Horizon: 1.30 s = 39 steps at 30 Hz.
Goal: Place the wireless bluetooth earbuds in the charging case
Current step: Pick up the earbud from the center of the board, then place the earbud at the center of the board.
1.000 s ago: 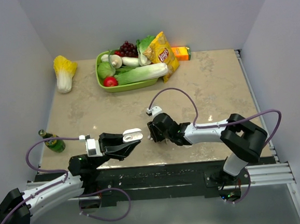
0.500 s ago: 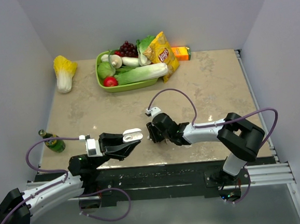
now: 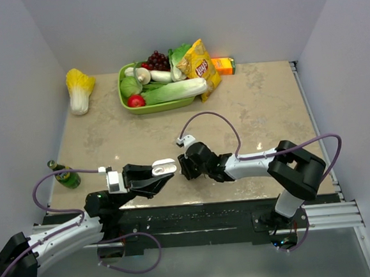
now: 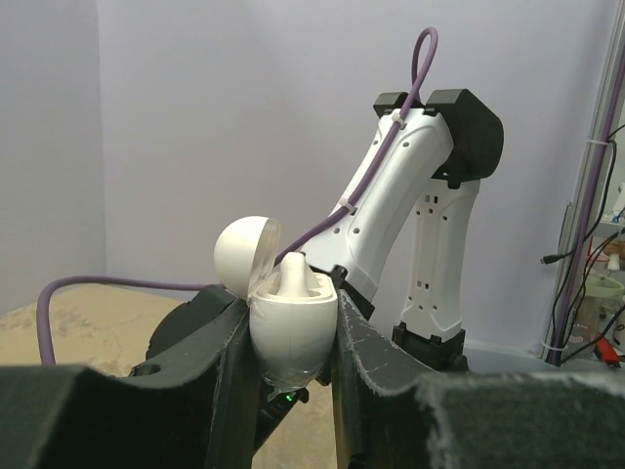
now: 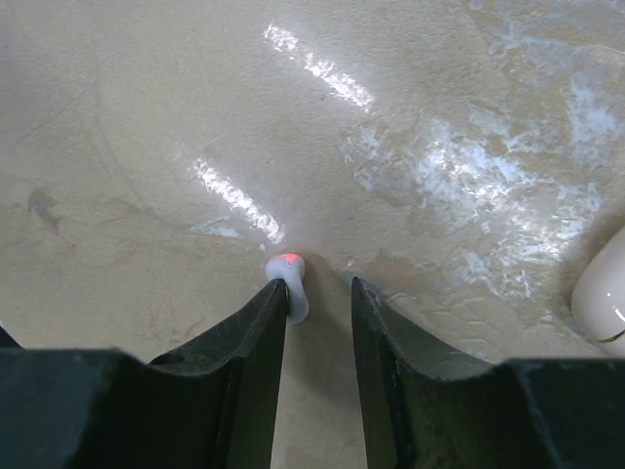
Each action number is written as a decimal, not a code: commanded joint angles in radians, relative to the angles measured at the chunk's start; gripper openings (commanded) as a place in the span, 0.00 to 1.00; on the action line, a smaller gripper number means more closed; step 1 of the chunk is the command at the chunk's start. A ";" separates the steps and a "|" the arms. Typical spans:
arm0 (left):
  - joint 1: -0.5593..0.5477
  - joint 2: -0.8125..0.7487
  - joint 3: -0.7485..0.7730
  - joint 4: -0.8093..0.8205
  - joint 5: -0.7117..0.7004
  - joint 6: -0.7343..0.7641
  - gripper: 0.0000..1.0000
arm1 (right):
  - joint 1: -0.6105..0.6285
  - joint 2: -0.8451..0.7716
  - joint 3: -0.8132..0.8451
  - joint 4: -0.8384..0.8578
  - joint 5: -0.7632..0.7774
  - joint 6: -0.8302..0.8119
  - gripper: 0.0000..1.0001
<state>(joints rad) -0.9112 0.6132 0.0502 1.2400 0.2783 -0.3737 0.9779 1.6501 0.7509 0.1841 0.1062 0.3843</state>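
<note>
My left gripper (image 4: pixel 291 313) is shut on the white charging case (image 4: pixel 293 332) and holds it above the table's front edge. The lid (image 4: pixel 244 252) stands open, and one earbud (image 4: pixel 296 272) sticks up out of the case. In the top view the case (image 3: pixel 163 168) sits just left of my right gripper (image 3: pixel 182 169). The right gripper (image 5: pixel 317 285) is low over the table and open. A second small white earbud (image 5: pixel 290 278) with a red glow lies on the table, against the tip of the left finger (image 5: pixel 264 322). It is apart from the right finger.
A green bottle (image 3: pixel 65 176) stands at the near left. A green basket (image 3: pixel 126 103) of vegetables, a chips bag (image 3: pixel 200 67), an orange box (image 3: pixel 224 65) and a cabbage (image 3: pixel 78 89) are at the back. Walls close in on both sides.
My right gripper has crept a little to the left along the table, closer to the held case. The left arm and the case have not moved.
</note>
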 commanded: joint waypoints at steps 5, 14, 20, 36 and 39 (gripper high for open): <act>-0.006 -0.003 -0.085 0.056 -0.010 0.024 0.00 | 0.019 0.031 -0.010 0.028 -0.033 0.007 0.31; -0.006 -0.004 -0.087 0.055 -0.010 0.024 0.00 | 0.019 0.007 -0.016 0.029 -0.007 0.011 0.11; -0.006 -0.012 -0.093 0.049 -0.021 0.024 0.00 | 0.019 -0.188 -0.044 -0.056 0.076 0.018 0.00; -0.006 0.056 -0.012 0.043 0.048 0.064 0.00 | 0.028 -0.903 0.119 -0.509 -0.218 -0.186 0.00; -0.006 0.071 0.043 -0.051 0.130 0.078 0.00 | 0.070 -0.885 0.165 -0.580 -0.312 -0.237 0.00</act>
<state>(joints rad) -0.9112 0.6678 0.0502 1.2289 0.3077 -0.3511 1.0035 0.7441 0.8452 -0.2806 -0.0063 0.2504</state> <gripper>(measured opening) 0.338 0.141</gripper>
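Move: The earbud lies on the board between the right hand's open fingertips, about 1 cm back, 1 cm left and 1 cm below the hand point. The small white pieces are some 8 cm to the right and 1 cm ahead of the hand, the white decoy case about 7 cm right and 9 cm ahead, both just as low. The charging case, held up by the left hand, is roughly 12 cm back, 5 cm left and 27 cm up. From the left hand, the earbud lies about 11 cm ahead, 4 cm right and 28 cm below. The right fingers pinch the earbud after a settling move of about 1 cm back and left, then lift it steeply, some 26 cm in all, swinging about 8 cm right on the way and drawing back at the end, nearing the charging case. The wrist tips some 30 degrees so the fingers point left and almost level. The left hand keeps its hold on the case and late on sinks about 2 cm. ##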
